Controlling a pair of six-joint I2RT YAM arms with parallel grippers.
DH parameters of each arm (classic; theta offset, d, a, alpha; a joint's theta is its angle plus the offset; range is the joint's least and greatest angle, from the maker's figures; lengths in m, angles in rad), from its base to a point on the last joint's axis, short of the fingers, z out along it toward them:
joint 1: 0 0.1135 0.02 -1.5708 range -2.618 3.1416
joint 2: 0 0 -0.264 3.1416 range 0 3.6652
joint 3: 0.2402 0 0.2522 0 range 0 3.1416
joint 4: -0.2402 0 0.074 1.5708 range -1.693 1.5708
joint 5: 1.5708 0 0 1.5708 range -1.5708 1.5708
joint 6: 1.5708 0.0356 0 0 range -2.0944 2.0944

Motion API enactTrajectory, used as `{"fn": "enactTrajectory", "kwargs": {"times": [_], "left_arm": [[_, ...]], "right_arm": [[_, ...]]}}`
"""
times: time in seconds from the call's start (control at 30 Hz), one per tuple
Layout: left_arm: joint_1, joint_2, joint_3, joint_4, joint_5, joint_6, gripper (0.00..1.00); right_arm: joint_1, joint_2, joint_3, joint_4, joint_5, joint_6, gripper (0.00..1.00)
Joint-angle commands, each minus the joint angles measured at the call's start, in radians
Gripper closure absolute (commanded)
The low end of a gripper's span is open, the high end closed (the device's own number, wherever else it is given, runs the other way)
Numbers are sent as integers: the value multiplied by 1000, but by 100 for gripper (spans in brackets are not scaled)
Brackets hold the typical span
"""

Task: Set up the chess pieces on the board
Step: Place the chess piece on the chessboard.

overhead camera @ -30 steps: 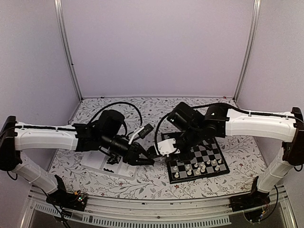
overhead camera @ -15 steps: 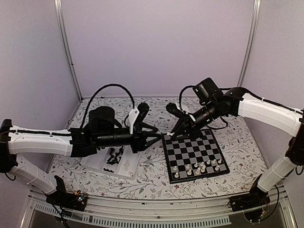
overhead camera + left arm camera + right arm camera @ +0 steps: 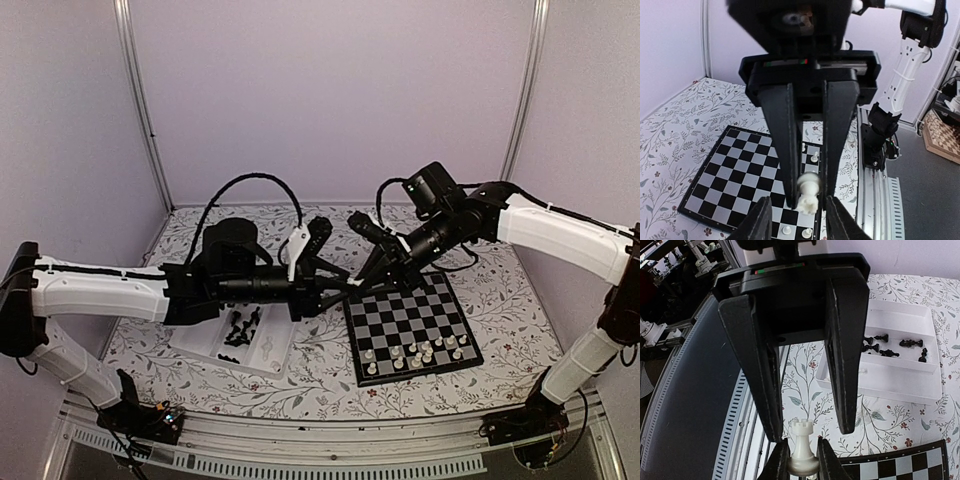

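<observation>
My right gripper [image 3: 802, 461] is shut on the base of a white rook [image 3: 803, 440], held tipped sideways in the air. In the top view it hangs over the far-left corner of the board [image 3: 392, 322]. My left gripper [image 3: 800, 219] faces it tip to tip and is open, its fingertips [image 3: 763, 218] apart on either side of the rook [image 3: 808, 193] without touching it. Several white chess pieces [image 3: 416, 352] stand near the board's front edge. Black pieces [image 3: 240, 328] lie in the clear tray [image 3: 268, 348].
The tray sits left of the board, under the left arm [image 3: 110, 290]. The right arm [image 3: 560, 235] reaches in over the board's far side. Flower-patterned cloth [image 3: 320, 385] covers the table; a metal rail [image 3: 330, 440] runs along the near edge.
Both grippers rose from low by the tray and the board's left edge. The left gripper then slid right to meet the right gripper, which kept hold of the rook.
</observation>
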Motion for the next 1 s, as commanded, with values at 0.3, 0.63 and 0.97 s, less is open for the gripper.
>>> {"fn": "enactTrajectory", "kwargs": {"times": [0.3, 0.63, 0.97], "left_arm": [[20, 75, 80, 4, 119, 11, 85], [33, 214, 248, -188, 82, 46, 91], [24, 566, 675, -659, -48, 117, 94]], "right_arm": [[-6, 5, 17, -11, 13, -7, 93], [-138, -158, -170, -11, 265, -59, 63], [-572, -344, -480, -2, 344, -140, 53]]}}
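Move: The white rook, still gripped at its base by the right hand, stands about 1 cm to the right of the left hand's point, its head between the left's open fingertips; from the right hand it lies roughly 2 cm to the left and 1 cm lower. From the left hand, the chessboard's middle is some 15 cm right, 7 cm ahead and 22 cm below. The board's near-left corner piece lies about 6 cm right and 5 cm back, equally far down. The white rook's head is pinched by the left fingers, which close as that hand edges a little to the right; the right hand then opens off the base and pulls away, about 18 cm right, lower and forward, swinging some 30 degrees clockwise. The left, keeping its grip, carries the rook right, forward and down over the board, roughly 6 cm each way. ##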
